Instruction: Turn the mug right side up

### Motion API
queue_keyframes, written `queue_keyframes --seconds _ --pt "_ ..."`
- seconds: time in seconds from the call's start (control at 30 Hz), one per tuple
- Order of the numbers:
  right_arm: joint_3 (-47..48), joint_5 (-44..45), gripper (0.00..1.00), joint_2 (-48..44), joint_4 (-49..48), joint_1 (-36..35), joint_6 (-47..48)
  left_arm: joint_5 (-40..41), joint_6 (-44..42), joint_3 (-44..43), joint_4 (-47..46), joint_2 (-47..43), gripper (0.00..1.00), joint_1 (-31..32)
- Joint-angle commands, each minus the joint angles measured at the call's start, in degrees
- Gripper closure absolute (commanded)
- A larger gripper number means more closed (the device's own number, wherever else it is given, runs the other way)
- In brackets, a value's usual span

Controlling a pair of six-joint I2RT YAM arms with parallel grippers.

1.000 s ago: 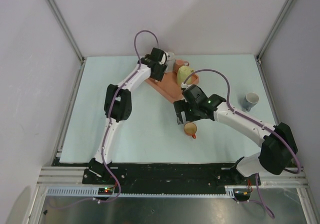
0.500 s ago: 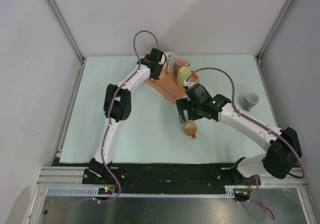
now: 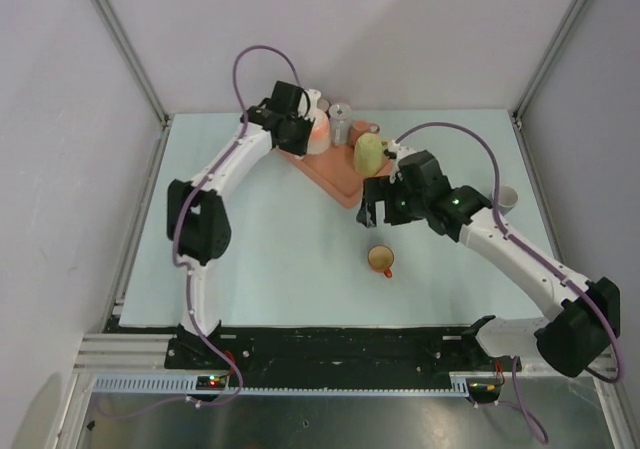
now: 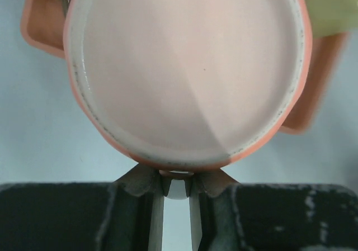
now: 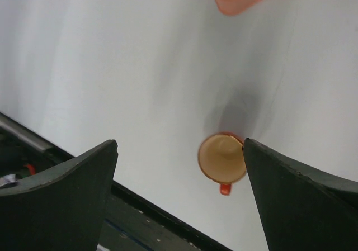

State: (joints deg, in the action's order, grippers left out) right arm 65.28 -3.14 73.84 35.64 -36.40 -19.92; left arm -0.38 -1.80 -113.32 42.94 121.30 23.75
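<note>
A salmon-pink mug (image 4: 184, 66) fills the left wrist view, showing a round pale face ringed by a speckled rim. My left gripper (image 4: 178, 178) is shut on the mug's handle. From above, the mug (image 3: 316, 131) hangs at the far left end of the orange tray (image 3: 335, 177) with the left gripper (image 3: 303, 134) beside it. My right gripper (image 3: 378, 211) is open over the table, nothing between its fingers (image 5: 84, 178). A small orange mug (image 5: 222, 157) stands mouth up on the table below it.
A yellow-green mug (image 3: 370, 152) lies on the tray and a grey cup (image 3: 341, 117) stands behind it. The orange mug (image 3: 381, 259) sits mid-table. A blue-grey cup (image 3: 508, 195) at the right is partly hidden by the right arm.
The left gripper closed on the pink mug's handle and lifted it at the tray's left end. The right arm rose and drew back from the orange mug.
</note>
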Motion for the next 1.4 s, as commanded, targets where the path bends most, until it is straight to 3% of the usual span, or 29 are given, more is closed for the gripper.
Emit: queue_keyframes --seconds 0.0,0.17,0.43,0.57,0.8,0.93,1.07,1.2,1.37 --pt "1.7 -13.6 0.01 -4.4 -13.5 4.6 -4.0 -14.9 1.3 1.2 -4.2 -14.5 1.00 0.0" --pt "1.4 -23.0 0.01 -5.3 -29.4 10.0 -14.5 -27.5 4.5 0.4 -2.5 -19.9 1.00 0.3" --pt "0.4 -25.7 0.01 -0.1 -58.8 13.8 -32.4 -40.0 12.1 -3.1 -0.4 -21.7 1.00 1.1" --pt "0.4 -25.8 0.01 2.9 -67.0 14.2 -40.6 -43.8 14.2 -3.4 -0.5 -22.0 1.00 1.8" --pt "0.3 -26.3 0.01 4.4 -68.0 14.0 -43.9 -44.3 14.6 -5.9 -0.4 -22.2 1.00 1.7" --pt "0.3 -22.6 0.01 -0.2 -56.8 14.2 -38.1 -38.9 13.1 -6.7 -0.5 -21.9 1.00 1.2" --pt "-2.2 -18.7 0.01 -4.6 -48.7 15.9 -35.8 -39.6 13.8 -8.1 -0.4 -21.1 1.00 1.0" --pt "-8.6 -17.9 0.01 -6.2 -57.3 17.4 -42.0 -39.8 15.1 -8.6 -0.4 -21.0 1.00 1.4" --pt "-7.8 -18.7 0.01 -3.5 -63.7 17.1 -45.3 -42.0 16.8 -6.9 -0.4 -21.1 1.00 2.1"
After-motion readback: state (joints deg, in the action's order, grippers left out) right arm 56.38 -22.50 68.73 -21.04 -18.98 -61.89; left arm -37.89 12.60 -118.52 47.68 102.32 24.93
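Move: The left fingers already hold the big peach mug by its handle, its middle about 5 cm ahead and 4 cm right of them; the open right gripper is some 22 cm back, 20 cm right and 4 cm higher. From the right hand, the peach mug is about 25 cm ahead, 16 cm left and 4 cm lower; the yellow mug, 24 cm ahead, 2 cm left and 14 cm down; the small cup, 6 cm back, straight in line and 16 cm down. Up and back out over the tray, then drifting right, the left hand keeps its pinch on the peach mug's handle, rising some 20 cm and rolling nearly 40 degrees so the fingers swing to point right. Meanwhile the right hand rises about 20 cm and goes 8 cm forward, rolling some 60 degrees until its wide-open fingers point left, level, at the mug; it first edges left, then slips back right. ##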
